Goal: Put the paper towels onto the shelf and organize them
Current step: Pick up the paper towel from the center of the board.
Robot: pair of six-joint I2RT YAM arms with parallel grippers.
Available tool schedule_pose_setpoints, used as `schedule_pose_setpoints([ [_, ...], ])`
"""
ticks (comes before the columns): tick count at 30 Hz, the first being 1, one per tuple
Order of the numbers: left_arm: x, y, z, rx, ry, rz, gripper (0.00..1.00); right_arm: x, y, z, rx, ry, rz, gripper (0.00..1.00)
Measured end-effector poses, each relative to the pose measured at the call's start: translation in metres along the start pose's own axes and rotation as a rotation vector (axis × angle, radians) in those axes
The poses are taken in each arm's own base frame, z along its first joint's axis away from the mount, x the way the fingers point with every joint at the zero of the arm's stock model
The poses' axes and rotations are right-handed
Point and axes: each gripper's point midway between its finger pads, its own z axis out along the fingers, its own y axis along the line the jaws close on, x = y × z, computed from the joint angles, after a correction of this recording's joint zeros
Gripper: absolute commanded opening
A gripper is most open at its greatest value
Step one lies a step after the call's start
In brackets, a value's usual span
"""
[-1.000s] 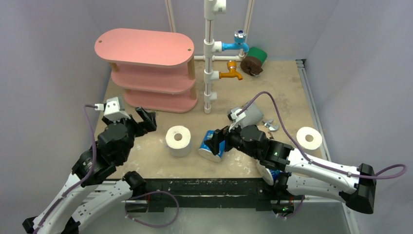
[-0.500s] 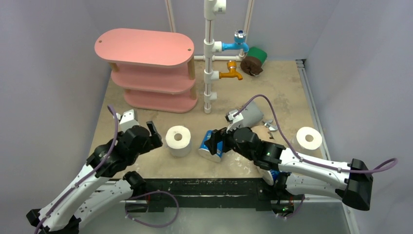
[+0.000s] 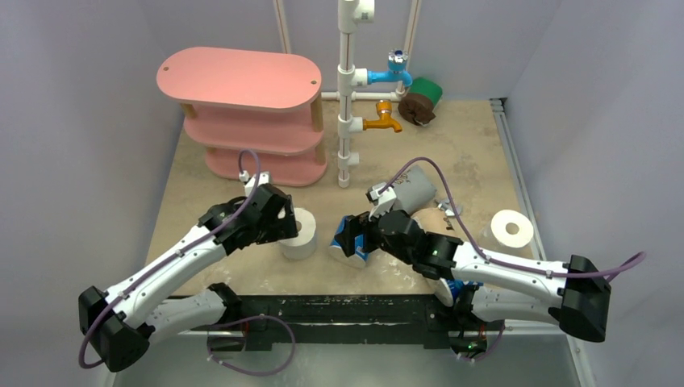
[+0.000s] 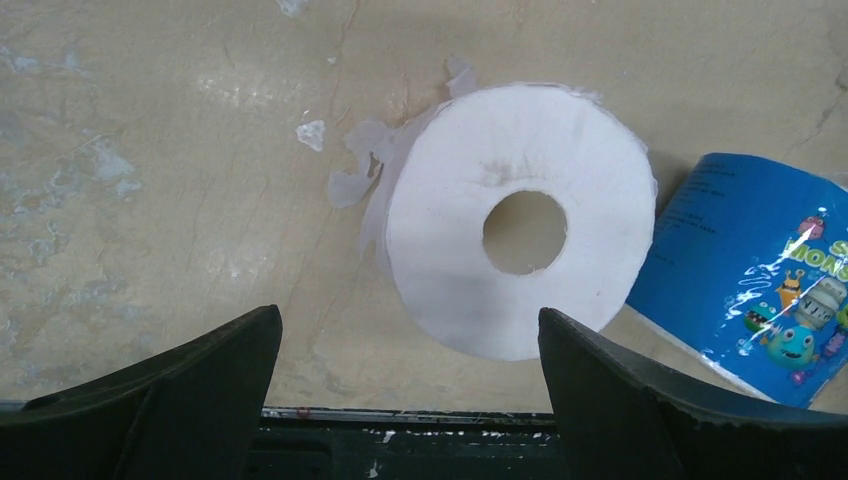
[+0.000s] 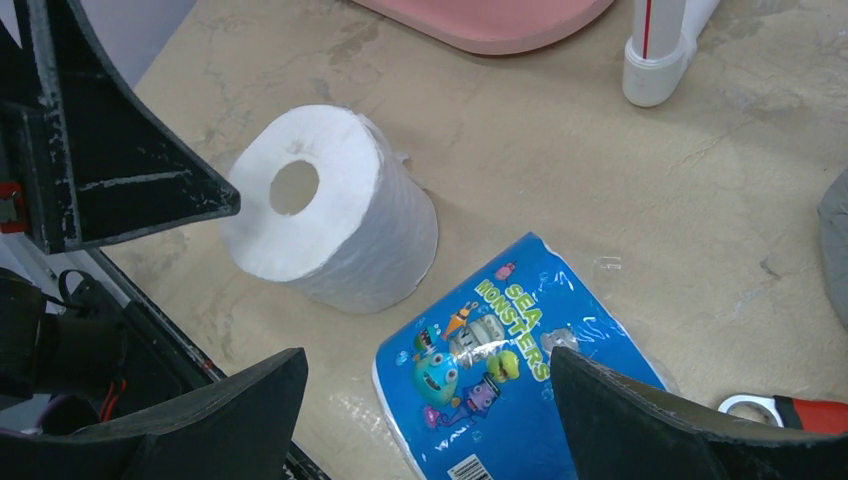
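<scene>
A bare white paper towel roll [image 3: 303,239] stands on end near the table's front. My left gripper [image 3: 278,218] hovers open just over its left side; in the left wrist view the roll [image 4: 520,220] lies ahead of the wide-open gripper [image 4: 407,320]. A blue printed roll [image 3: 347,242] lies tilted beside it, under my open right gripper [image 3: 356,232]. The right wrist view shows that roll [image 5: 510,370] between the spread gripper [image 5: 428,360] fingers, untouched. The pink shelf [image 3: 242,113] stands at the back left, with no rolls seen on it.
A grey roll [image 3: 415,193] lies behind my right arm, another white roll [image 3: 513,229] at the right. Green [image 3: 429,90] and brown [image 3: 415,108] rolls sit at the back. A white pipe frame [image 3: 347,97] stands beside the shelf. A red-handled wrench [image 5: 800,412] lies near the blue roll.
My left arm has swung from the table's left side to the right, until its open gripper is over the white roll. The right gripper edged slightly left over the blue roll.
</scene>
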Motion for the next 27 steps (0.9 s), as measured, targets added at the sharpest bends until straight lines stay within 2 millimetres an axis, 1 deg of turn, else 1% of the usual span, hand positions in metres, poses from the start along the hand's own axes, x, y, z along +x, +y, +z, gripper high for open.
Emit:
schedule_pose_setpoints([
  [5,-0.006,-0.011,0.011,0.000,0.043,-0.026,0.94,0.002,0.000,0.002,0.002,0.005,-0.001,0.93],
  [9,-0.005,-0.012,0.015,0.001,0.069,-0.042,0.88,-0.003,0.003,0.002,-0.008,-0.013,0.005,0.93],
  [14,-0.009,-0.011,0.021,-0.005,0.077,-0.074,0.81,-0.003,0.003,0.003,-0.008,-0.013,0.004,0.93],
  [22,-0.006,-0.010,0.033,-0.022,0.106,-0.084,0.79,-0.003,0.003,0.002,-0.009,-0.014,0.002,0.93],
  [27,-0.002,-0.009,0.041,-0.047,0.129,-0.078,0.76,-0.003,0.003,0.002,-0.009,-0.015,0.003,0.93],
])
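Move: The white paper towel roll stands on end about 5 cm to the left hand's right and 3 cm ahead, its middle some 9 cm below the hand. The blue pack lies roughly 13 cm to the right of the roll and about level with it fore and aft. The bottom shelf board is centred around 22 cm ahead of the left hand and 4 cm to its left. From the right hand, the roll is about 12 cm left, 2 cm ahead and 12 cm lower. Forward first, with a slight shift right, then mostly straight down, the left hand closes in on the paper towel roll, about 3 cm lower and 2.5 cm farther out in all. The fingers tip some 10 degrees steeper and narrow by about a fifth, bringing the right finger over the roll's hole while the left one stays outside its left rim, set to straddle the wall. Contact can't be made out. ##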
